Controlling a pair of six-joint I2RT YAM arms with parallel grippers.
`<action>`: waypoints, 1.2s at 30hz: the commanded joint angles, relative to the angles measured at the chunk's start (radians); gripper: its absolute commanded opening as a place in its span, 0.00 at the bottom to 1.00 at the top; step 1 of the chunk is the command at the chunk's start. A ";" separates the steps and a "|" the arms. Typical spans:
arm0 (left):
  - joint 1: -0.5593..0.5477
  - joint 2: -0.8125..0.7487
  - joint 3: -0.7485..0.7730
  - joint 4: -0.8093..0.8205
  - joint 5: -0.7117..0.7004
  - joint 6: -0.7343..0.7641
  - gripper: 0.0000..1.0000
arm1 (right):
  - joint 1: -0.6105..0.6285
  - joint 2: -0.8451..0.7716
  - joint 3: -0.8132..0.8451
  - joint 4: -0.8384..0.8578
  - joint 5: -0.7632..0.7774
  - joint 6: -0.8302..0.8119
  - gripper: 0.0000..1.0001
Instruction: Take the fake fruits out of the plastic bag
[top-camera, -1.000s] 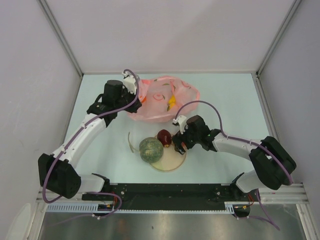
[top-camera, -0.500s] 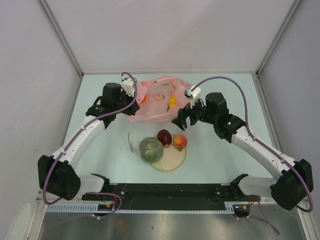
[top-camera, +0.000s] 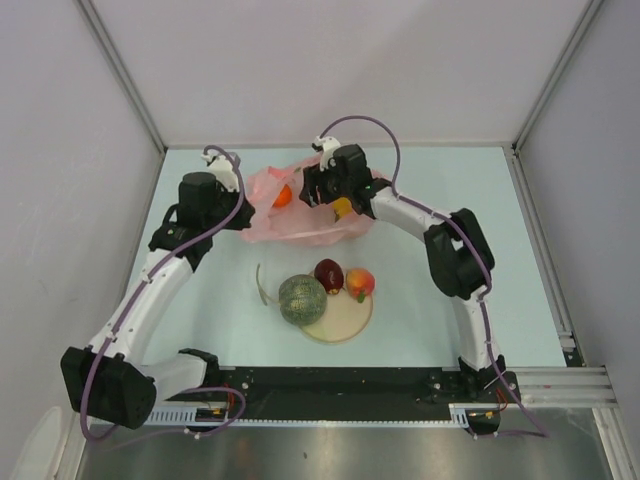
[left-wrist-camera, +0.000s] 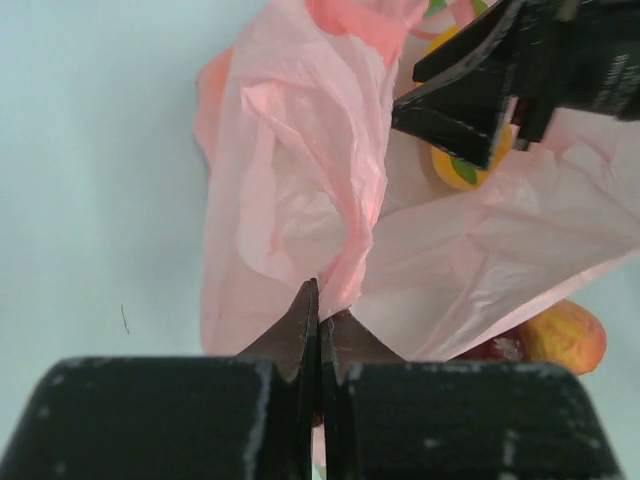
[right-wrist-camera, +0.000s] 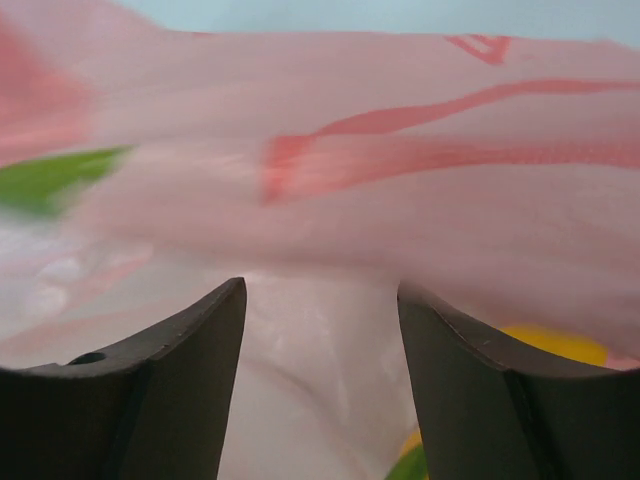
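The pink plastic bag (top-camera: 300, 222) lies at the back of the table. My left gripper (top-camera: 238, 203) is shut on a fold at the bag's left edge (left-wrist-camera: 345, 285), pulling it up. My right gripper (top-camera: 314, 190) stands open at the bag's mouth, with pink film (right-wrist-camera: 320, 330) between its fingers (left-wrist-camera: 470, 100). Inside the bag I see an orange (top-camera: 283, 196) and a yellow fruit (top-camera: 343, 208) (right-wrist-camera: 556, 345). Outside it, the netted melon (top-camera: 302, 299), the dark red apple (top-camera: 328, 274) and a peach-coloured fruit (top-camera: 359, 283) sit on or against the cream plate (top-camera: 345, 322).
A curved clear strip (top-camera: 261, 287) lies left of the melon. Grey walls close in the table on both sides and at the back. The plate with its fruits stands between the bag and the arm bases.
My right arm left the peach-coloured fruit by the plate, rose, and swung back-left into the bag's mouth. My left gripper drew the bag's edge a little to the left.
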 joint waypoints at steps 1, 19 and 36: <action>0.054 -0.060 -0.065 0.019 -0.005 -0.087 0.00 | 0.028 0.105 0.160 -0.004 0.086 0.059 0.70; 0.082 0.105 0.289 -0.124 0.314 0.054 0.00 | 0.056 0.454 0.515 0.106 0.235 0.270 1.00; 0.068 0.138 0.421 -0.170 0.115 0.148 0.01 | 0.068 0.369 0.324 0.168 0.051 0.425 1.00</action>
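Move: The orange fruit in the bag lies roughly 6 cm left of the right hand, 2 cm ahead and 9 cm below it. The yellow fruit is some 9 cm right of that hand and 2 cm back, about 10 cm lower; outside, the purple fruit sits 20 cm back and 5 cm right, 13 cm down. From the left hand, already pinching the bag's edge, the orange fruit is about 10 cm ahead, 8 cm right and 17 cm below. Opening wider, the right hand dips left and forward about 8 cm, then eases back; left lifts the pinched bag. ##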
